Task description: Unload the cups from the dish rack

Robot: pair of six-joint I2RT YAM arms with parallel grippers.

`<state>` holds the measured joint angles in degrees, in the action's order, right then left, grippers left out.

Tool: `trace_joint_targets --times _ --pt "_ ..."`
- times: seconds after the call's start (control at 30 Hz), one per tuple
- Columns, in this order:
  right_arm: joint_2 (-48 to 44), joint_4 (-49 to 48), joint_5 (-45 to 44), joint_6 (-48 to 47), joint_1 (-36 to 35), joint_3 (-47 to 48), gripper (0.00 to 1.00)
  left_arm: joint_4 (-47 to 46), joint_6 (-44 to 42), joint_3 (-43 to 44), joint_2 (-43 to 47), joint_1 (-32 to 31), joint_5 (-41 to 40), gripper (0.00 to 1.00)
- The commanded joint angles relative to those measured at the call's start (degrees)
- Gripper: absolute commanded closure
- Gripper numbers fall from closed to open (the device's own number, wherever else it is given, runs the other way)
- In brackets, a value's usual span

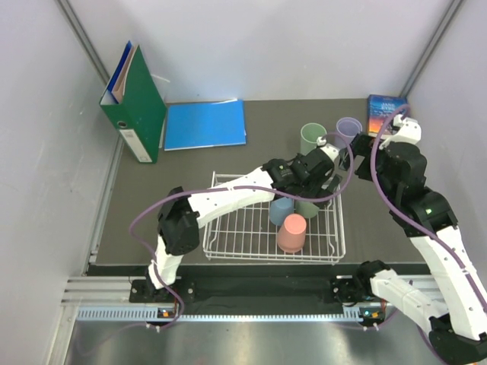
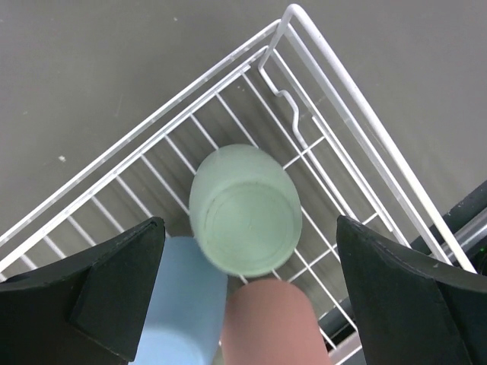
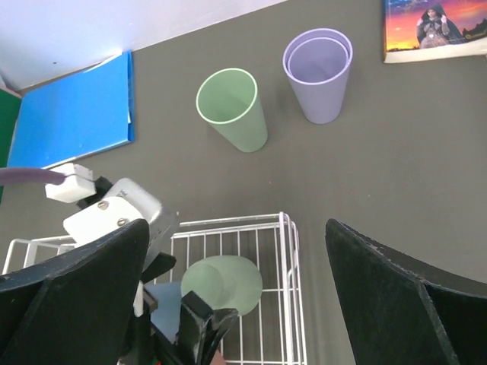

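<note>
The white wire dish rack holds three upside-down cups at its right end: sage green, dusty blue and salmon pink. My left gripper hangs open above them. In the left wrist view its fingers straddle the green cup, the blue cup and the pink cup without touching them. A second green cup and the lavender cup stand upright on the table behind the rack. My right gripper is open and empty above the rack's far right corner.
A blue folder lies at the back and a green binder stands at the back left. A book lies at the back right. The left arm's wrist sits close under the right gripper.
</note>
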<state>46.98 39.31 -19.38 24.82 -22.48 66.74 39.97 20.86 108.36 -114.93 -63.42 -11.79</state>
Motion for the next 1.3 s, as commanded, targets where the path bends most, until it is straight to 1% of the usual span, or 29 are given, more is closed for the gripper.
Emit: trace_joint_targets --times 0.0,0.1,0.13,0.17,0.2,0.27,0.3,0.4,0.43,0.5,0.53,0.63,0.7,0.83,0.87,0.93,1.0,1.03,1.07,1.13,1.17,1.2,1.23,1.27 --pt "-0.22 -1.78 2.33 -0.21 -0.72 -0.12 0.01 -3.32 -1.17 -0.25 -2.75 0.22 1.59 0.01" --pt "0.3 -2.13 2.59 -0.47 -0.64 0.06 0.0 -3.23 -1.0 -0.34 -3.8 0.4 2.12 0.03" --pt "0.48 -2.31 2.59 -0.65 -0.64 0.14 0.0 -3.23 -1.17 -0.6 -3.89 0.49 2.21 0.05" --pt "0.65 -2.57 2.68 -0.74 -0.72 0.14 0.0 -3.14 -1.09 -0.6 -3.72 0.49 2.21 0.09" --pt "0.83 -2.75 2.76 -0.65 -0.72 0.23 0.01 -3.14 -1.09 -0.78 -3.72 0.49 1.6 0.19" --pt "1.27 -3.01 2.94 -0.74 -0.72 0.32 0.0 -3.14 -1.35 -1.13 -3.37 0.58 1.33 0.29" --pt "1.44 -3.36 3.2 -0.74 -0.72 0.41 0.0 -2.97 -1.35 -1.13 -3.28 0.66 0.98 0.41" --pt "1.71 -4.24 3.21 -0.65 -0.72 0.93 0.0 -2.79 -1.61 -1.65 -2.58 0.75 0.02 0.58" --pt "1.71 -4.33 3.29 -0.65 -0.64 1.02 0.0 -2.7 -1.7 -2.0 -2.14 0.75 -0.42 0.66" --pt "1.88 -4.59 3.12 -0.56 -0.72 1.72 0.0 -2.79 -1.79 -2.18 -1.52 0.75 -0.95 0.72" --pt "1.97 -4.59 2.94 -0.65 -0.72 2.16 0.0 -2.53 -1.88 -2.27 -0.82 0.75 -1.13 0.84" --pt "2.24 -4.24 1.89 -0.91 -0.64 4.71 0.0 -1.22 -2.14 -0.88 1.11 0.75 -2.88 1.0" --pt "2.41 -4.15 0.58 -1.17 -0.64 7.6 0.0 -0.25 -2.84 0.71 2.17 0.75 -4.63 1.0" --pt "3.64 -3.8 -2.33 -2.66 -0.46 13.76 0.0 2.04 -4.16 7.03 6.29 1.37 -8.24 1.0" --pt "4.08 -3.98 -3.55 -3.02 -0.37 15.51 0.0 2.74 -4.34 7.83 7.08 2.24 -9.9 1.0" --pt "4.61 -4.5 -4.61 -3.55 -0.2 16.66 0.0 3.01 -4.08 9.33 9.9 3.64 -10.79 1.0" --pt "5.57 -5.56 -4.97 -3.46 0.07 17.11 0.0 2.93 -1.98 8.98 13.4 7.5 -9.84 1.0" --pt "5.93 -6.08 -4.97 -3.29 -0.02 16.93 0.0 2.84 -0.75 8.54 14.73 11.7 -8.7 1.0" --pt "6.19 -7.31 -3.84 -3.02 0.07 16.32 0.0 1.27 2.66 5.67 16.13 14.26 -7.56 1.0" --pt "7.07 -8.63 -1.47 -1.8 -0.02 15.44 0.0 -2.76 6.1 -0.31 22.19 19.62 -1.15 1.0" --pt "7.33 -10.81 2.03 -1.44 0.07 14.13 0.0 -8.62 10.04 -7.3 24.47 25.22 1.83 1.0" --pt "7.42 -11.96 3.89 -0.57 -0.02 13.34 0.0 -11.55 12.25 -10.68 28.58 28.06 5.86 1.0" --pt "7.51 -13.45 5.65 -0.13 -0.02 12.37 0.0 -15.67 14.62 -14.19 30.45 33.22 14.78 1.0" --pt "7.68 -14.69 9.49 0.31 0.07 10.8 0.0 -19.62 19.52 -21.19 33.69 35.53 20.0 1.0"
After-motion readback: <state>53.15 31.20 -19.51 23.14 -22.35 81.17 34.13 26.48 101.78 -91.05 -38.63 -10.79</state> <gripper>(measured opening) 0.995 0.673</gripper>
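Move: The upside-down green cup in the rack stands almost directly under the left hand's open fingers, its middle about 5 cm below, 1 cm ahead and 1 cm to the right. The blue cup is level fore-and-aft with this hand and about 7 cm left; the pink cup is some 8 cm back and 4 cm left. The other green cup, out on the counter, is roughly 18 cm ahead and 1 cm right. From the right hand, the racked green cup lies about 20 cm below and 5 cm left, neither ahead nor back. The left fingers close around the racked green cup after sinking about 3 cm, pinch it and pause, then lift it some 20 cm, swinging up, left and forward over the rack as the wrist turns counter-clockwise and its left side dips. The right hand, still open, rises about 11 cm and tips its fingers up some 15 degrees. ##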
